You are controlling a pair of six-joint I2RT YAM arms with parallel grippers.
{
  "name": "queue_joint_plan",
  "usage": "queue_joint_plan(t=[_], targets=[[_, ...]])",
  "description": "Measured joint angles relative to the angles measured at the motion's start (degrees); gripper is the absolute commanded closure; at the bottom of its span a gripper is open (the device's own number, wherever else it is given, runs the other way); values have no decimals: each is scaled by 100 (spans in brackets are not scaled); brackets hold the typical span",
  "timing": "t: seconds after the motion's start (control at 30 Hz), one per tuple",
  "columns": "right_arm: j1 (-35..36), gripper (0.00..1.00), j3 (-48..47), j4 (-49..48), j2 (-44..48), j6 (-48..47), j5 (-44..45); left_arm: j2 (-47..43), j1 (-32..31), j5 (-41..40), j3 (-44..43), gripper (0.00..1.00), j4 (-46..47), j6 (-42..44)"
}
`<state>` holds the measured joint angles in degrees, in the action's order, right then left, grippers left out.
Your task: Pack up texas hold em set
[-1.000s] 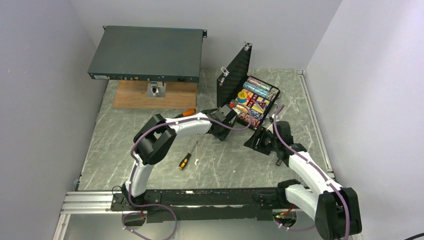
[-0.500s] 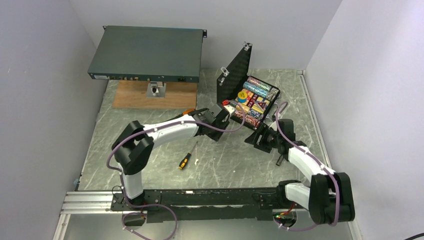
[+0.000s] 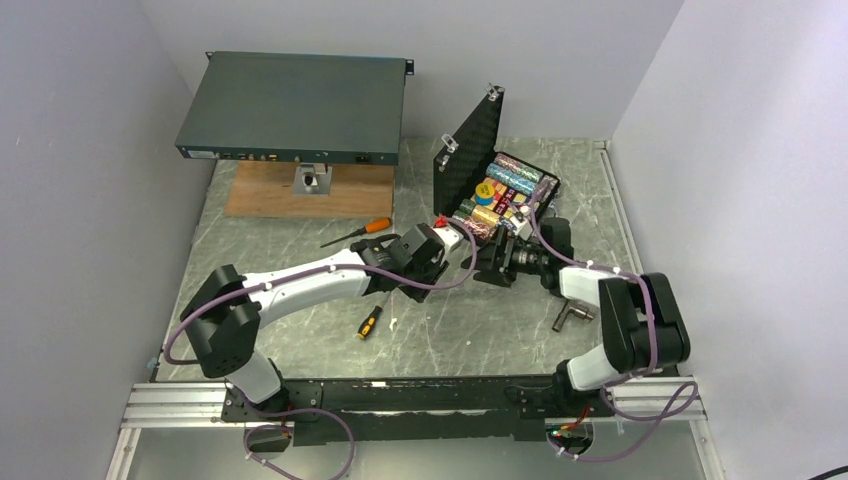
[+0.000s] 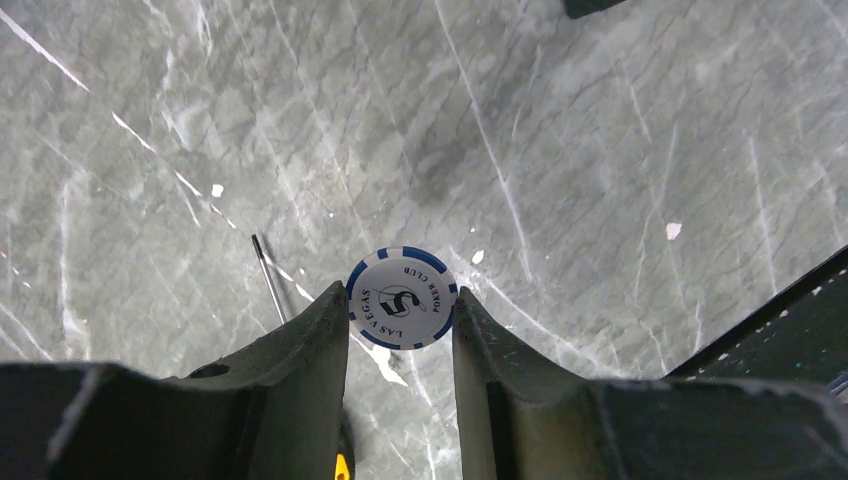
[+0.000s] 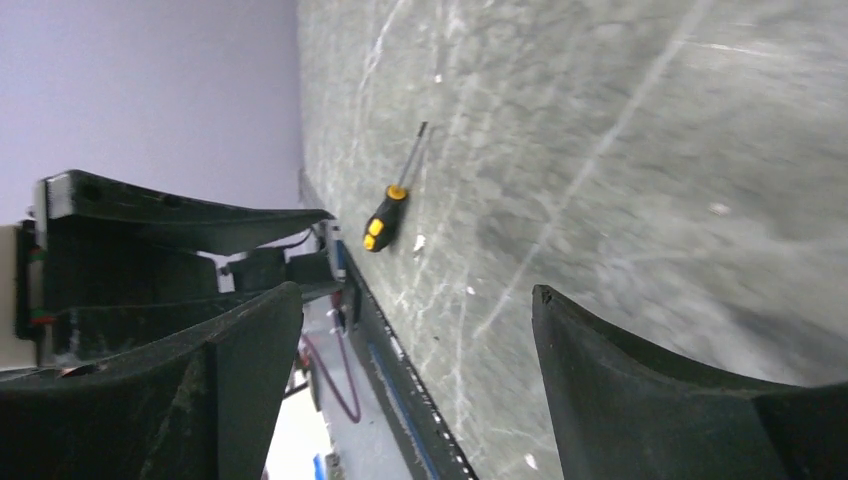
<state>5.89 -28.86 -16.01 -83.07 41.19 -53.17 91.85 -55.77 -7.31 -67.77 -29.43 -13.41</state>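
Observation:
The black case [image 3: 548, 186] stands open at the table's back right, lid [image 3: 470, 150] upright, with coloured chip rows [image 3: 512, 178] and a card box inside. My left gripper [image 3: 420, 272] hovers in front of the case on its left side, shut on a white-and-blue chip [image 4: 401, 298]. That chip is pinched edge-on between the two fingertips, above bare table. My right gripper [image 3: 493, 263] lies low at the case's front edge, pointing left. Its jaws are open wide with nothing between them [image 5: 415, 330].
A yellow-and-black screwdriver [image 3: 371, 321] lies on the table below the left gripper, seen too as the screwdriver [image 5: 385, 215]. A second screwdriver [image 3: 355, 232] lies farther back. A dark-green rack unit [image 3: 295, 105] sits on a wooden block [image 3: 270, 195] at back left. A metal fitting [image 3: 572, 315] lies at right.
The left arm rose and its gripper drew back slightly toward the front, keeping the chip. The right gripper slid left to the case front and opened wider.

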Motion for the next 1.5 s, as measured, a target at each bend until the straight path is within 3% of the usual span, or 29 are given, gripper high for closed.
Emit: queue_joint_plan(t=[0.37,0.87,1.23,1.5], targets=[[1499,29,-874,-643,-1342,553,-299,-455,-26,-31,470,75,-39,-66],[2138,38,-890,-2796,-2371,1982,-706,-678,-33,-72,647,75,-31,-79],[2514,62,-890,-3742,-2874,2638,-741,-678,-33,-70,647,75,-2,-79],[2594,100,-741,-4354,-2879,2949,-726,-660,-33,-92,647,75,-22,-79]])
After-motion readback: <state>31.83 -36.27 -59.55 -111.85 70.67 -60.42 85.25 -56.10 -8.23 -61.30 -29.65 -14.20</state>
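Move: The left hand already holds the poker chip between its fingertips. From the empty, open right hand, that chip is some 12 cm to the left, 4 cm back and about level. The open chip case is about 15 cm ahead of the right hand, 4 cm to its right and 6 cm below. The yellow-black screwdriver lies roughly 20 cm to its left, 9 cm back and 9 cm below. The right fingertips close on the chip offered by the left hand, pinching it near its edge. To get there the right hand sweeps about 15 cm left and 5 cm back, swinging some 25 degrees counter-clockwise and rolling left side up as it narrows its fingers. The left hand eases about 3 cm left and back, then holds still with the chip presented. ##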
